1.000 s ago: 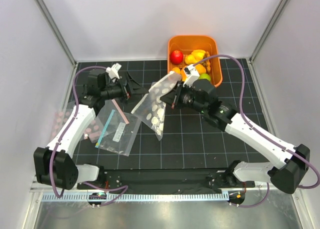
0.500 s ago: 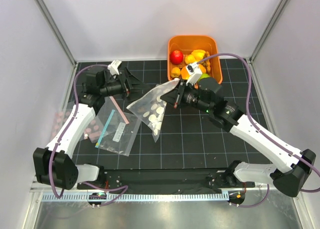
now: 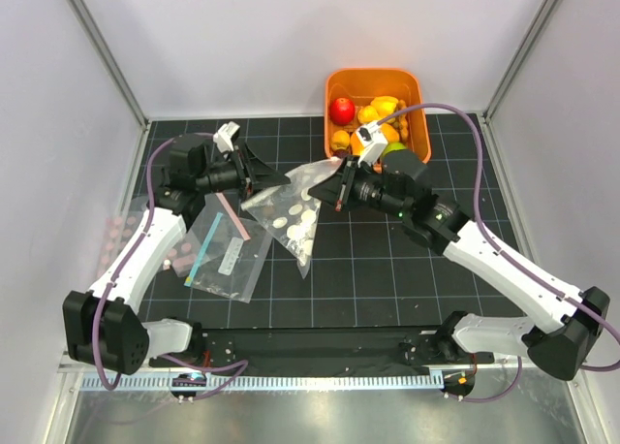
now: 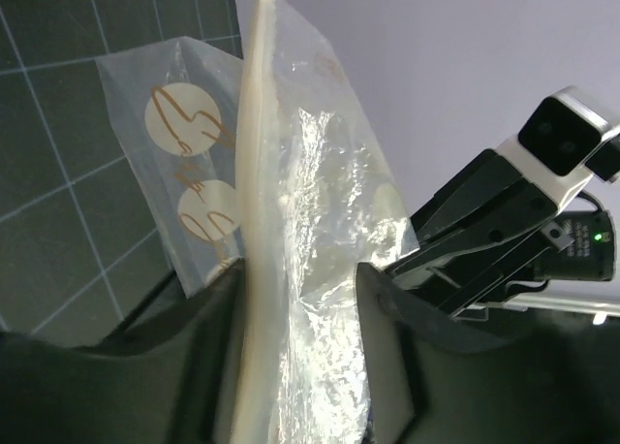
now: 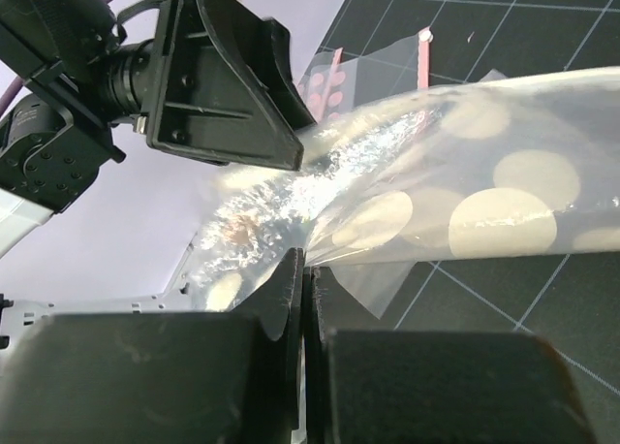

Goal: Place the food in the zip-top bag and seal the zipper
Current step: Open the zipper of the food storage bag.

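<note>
The zip-top bag (image 3: 295, 211), clear with white dots, hangs between my two grippers above the black mat. My right gripper (image 5: 308, 269) is shut on one edge of the bag (image 5: 484, 202). My left gripper (image 4: 300, 299) straddles the bag's mouth. The pale zipper (image 4: 257, 173) runs between its fingers, lying against the left finger, and a gap still shows at the other finger. In the top view the left gripper (image 3: 266, 177) faces the right gripper (image 3: 329, 187) across the bag. The food (image 3: 373, 114), with a red apple (image 3: 341, 110), lies in the orange basket (image 3: 373, 73) at the back.
A clear bag with a teal strip and white label (image 3: 228, 255) lies flat at the left front, with a pink strip (image 3: 231, 214) along the edge of a clear bag beside it. Pink dots of another bag (image 5: 329, 80) show on the mat. White walls enclose the mat on three sides.
My left gripper moved right onto the bag's mouth edge and its jaws narrowed around it. The right gripper stayed shut and lifted the bag slightly.
</note>
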{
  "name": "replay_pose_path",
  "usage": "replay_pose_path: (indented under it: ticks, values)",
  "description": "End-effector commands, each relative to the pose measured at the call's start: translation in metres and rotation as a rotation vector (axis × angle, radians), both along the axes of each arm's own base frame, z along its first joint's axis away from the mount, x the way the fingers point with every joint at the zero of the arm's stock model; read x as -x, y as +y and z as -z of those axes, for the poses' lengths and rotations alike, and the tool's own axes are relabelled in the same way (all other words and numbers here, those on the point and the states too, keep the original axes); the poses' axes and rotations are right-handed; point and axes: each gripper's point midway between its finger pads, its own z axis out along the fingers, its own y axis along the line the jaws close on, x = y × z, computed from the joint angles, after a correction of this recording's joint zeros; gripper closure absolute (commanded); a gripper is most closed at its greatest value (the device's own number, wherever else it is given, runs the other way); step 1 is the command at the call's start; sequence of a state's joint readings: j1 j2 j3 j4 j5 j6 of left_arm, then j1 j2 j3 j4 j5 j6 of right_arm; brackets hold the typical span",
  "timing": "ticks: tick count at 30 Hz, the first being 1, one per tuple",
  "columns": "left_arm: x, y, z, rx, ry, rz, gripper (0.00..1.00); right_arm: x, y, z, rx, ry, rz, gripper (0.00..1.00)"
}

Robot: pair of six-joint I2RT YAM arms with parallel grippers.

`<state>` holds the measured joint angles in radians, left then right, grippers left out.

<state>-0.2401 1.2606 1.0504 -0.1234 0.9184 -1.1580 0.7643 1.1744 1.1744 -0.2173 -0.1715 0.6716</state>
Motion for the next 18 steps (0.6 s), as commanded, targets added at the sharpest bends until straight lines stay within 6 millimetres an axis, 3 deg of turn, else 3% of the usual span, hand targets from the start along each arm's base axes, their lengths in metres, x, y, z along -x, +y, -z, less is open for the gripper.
replay_pose_path:
  ticks: [1,6,8,10,11,12,13,16,18]
  values:
    - [0.013,-0.003,-0.027,0.047,-0.087,0.045,0.62,0.000,0.006,-0.011,-0.022,-0.035,-0.028,0.99]
    - [0.011,-0.003,-0.031,0.051,-0.101,0.034,0.95,-0.003,0.005,0.003,0.007,-0.022,-0.020,0.99]
    - [0.010,-0.003,-0.029,0.049,-0.101,0.034,0.98,-0.005,0.003,0.007,0.026,-0.018,-0.004,0.98]
    - [0.009,-0.003,-0.028,0.043,-0.114,0.035,1.00,-0.006,-0.002,0.014,0.058,-0.005,0.014,0.86]
    - [0.008,-0.003,-0.029,0.041,-0.122,0.036,1.00,-0.009,-0.003,0.020,0.081,0.009,0.029,0.74]
    - [0.006,-0.003,-0.027,0.031,-0.142,0.039,1.00,-0.015,-0.009,0.021,0.101,0.010,0.073,0.48]
    - [0.005,-0.003,-0.025,0.023,-0.149,0.040,1.00,-0.015,-0.014,0.030,0.139,0.036,0.091,0.40]
    - [0.002,-0.003,-0.015,-0.051,-0.214,0.039,1.00,-0.023,-0.025,0.036,0.189,0.062,0.155,0.31]
    - [0.000,0.000,0.003,-0.146,-0.187,0.010,1.00,-0.032,-0.031,0.035,0.214,0.075,0.211,0.29]
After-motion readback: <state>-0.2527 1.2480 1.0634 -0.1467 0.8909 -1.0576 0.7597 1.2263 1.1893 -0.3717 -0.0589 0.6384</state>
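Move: The bag's zipper strip already lies between the left gripper's half-open pads, practically at the hand point. The orange crate stands about 20 cm ahead and 20 cm to the right of that hand, some 20 cm lower; the flat blue-zip bag lies roughly 6 cm back and 12 cm left, about 27 cm below. From the right gripper, shut on the same lifted bag, that spot on the strip is about 3 cm ahead, 5 cm left and 3 cm lower. Hold the left gripper where it is and shut its half-open fingers fully, pinching the zipper strip. Keep the right fingers closed on the bag until that grip is made, easing down about 1 cm, then open them wide to let go of the film and sink to some 5 cm below the start, drifting a little right and forward as the wrist rolls roughly 10 degrees. ##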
